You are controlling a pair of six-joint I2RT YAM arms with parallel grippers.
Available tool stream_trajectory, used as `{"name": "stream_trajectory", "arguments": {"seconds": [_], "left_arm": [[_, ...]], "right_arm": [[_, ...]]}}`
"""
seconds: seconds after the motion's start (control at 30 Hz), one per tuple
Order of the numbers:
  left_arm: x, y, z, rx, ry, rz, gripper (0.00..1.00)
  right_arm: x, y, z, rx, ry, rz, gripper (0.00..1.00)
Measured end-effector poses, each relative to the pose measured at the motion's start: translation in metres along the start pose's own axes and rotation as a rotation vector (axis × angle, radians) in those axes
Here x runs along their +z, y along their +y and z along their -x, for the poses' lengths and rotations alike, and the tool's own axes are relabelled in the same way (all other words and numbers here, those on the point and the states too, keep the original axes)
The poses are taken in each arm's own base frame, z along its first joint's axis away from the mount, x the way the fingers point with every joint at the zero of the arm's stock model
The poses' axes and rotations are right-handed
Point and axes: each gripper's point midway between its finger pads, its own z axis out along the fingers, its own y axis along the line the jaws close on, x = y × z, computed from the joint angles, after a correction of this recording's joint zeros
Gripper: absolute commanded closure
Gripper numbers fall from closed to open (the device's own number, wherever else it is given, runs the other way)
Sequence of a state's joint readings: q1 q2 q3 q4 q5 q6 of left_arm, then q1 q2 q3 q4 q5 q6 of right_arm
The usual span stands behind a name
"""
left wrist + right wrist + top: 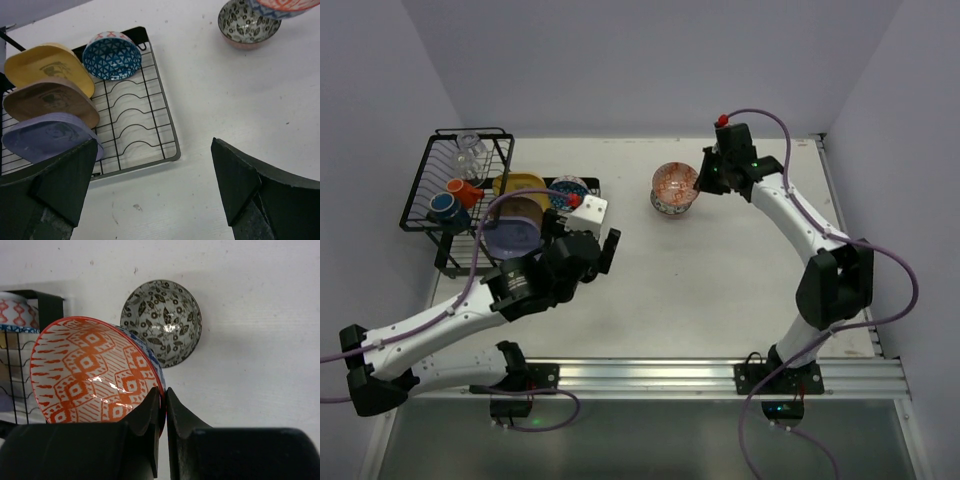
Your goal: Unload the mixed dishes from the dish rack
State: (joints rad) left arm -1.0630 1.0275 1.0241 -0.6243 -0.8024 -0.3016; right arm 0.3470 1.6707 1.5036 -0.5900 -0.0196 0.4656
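Observation:
The black wire dish rack [460, 190] stands at the far left. Its flat tray [170, 145] holds a yellow plate [47, 67], a tan plate [50, 102], a lavender plate [47, 137] and a blue-white bowl [111, 55]. An orange mug [465, 190], a dark mug [445, 207] and a clear glass [470, 150] sit in the raised basket. My left gripper [152, 185] hangs open over bare table beside the tray, holding nothing. My right gripper [164, 400] is shut on the rim of a reddish bowl [92, 370], held tilted just above a speckled bowl [162, 322] on the table.
The white table [720, 290] runs from the rack to the right wall. Its far edge meets the back wall just behind the right gripper [705, 180]. An aluminium rail [720, 375] with both arm bases lines the near edge.

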Motion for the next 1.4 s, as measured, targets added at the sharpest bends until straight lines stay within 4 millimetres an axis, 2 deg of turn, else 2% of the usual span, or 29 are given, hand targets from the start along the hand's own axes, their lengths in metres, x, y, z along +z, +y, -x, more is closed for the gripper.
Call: {"name": "stream_trajectory", "arguments": {"seconds": [0.13,0.3,0.5,0.83,1.4], "left_arm": [[-0.005,0.015,0.014,-0.072,-0.057,0.029,0.0],[-0.002,0.017,0.003,-0.054,-0.043,0.044,0.0],[0.001,0.017,-0.004,-0.035,-0.028,0.05,0.0],[0.004,0.014,-0.006,-0.034,-0.021,0.039,0.0],[0.009,0.012,-0.013,-0.017,-0.002,0.033,0.0]], "right_arm": [[0.034,0.002,0.005,0.028,-0.006,-0.001,1.0],[0.072,-0.006,-0.002,0.036,0.026,-0.039,1.0],[0.095,-0.017,-0.012,0.038,0.058,-0.067,1.0],[0.115,-0.024,-0.008,0.034,0.056,-0.058,1.0],[0.122,-0.019,-0.006,0.014,0.042,-0.023,1.0]]}}
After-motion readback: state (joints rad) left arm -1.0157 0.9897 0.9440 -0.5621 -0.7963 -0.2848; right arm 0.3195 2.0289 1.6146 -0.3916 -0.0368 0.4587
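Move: The right hand already holds the orange-lined bowl by its rim; the floral bowl it is carried to stands on the table about 12 cm ahead of this hand, 6 cm to its left and 16 cm below. The blue bowl in the rack is roughly level with the floral bowl but 28 cm to the left of it; the rack's right rim lies some 4 cm ahead and 26 cm left of the hand. From the open left hand, the floral bowl is about 30 cm ahead, 22 cm right and 21 cm lower. Keeping the orange-lined bowl's near rim pinched between its closed fingers, the right hand sinks about 10 cm and reaches some 8 cm forward, drifting slightly left, to bring the bowl's underside down over the open floral bowl. It starts forward, then drops more steeply while the wrist barely tips, eases off once the held bowl sits low over the floral one, and hovers there with the grip still shut. ##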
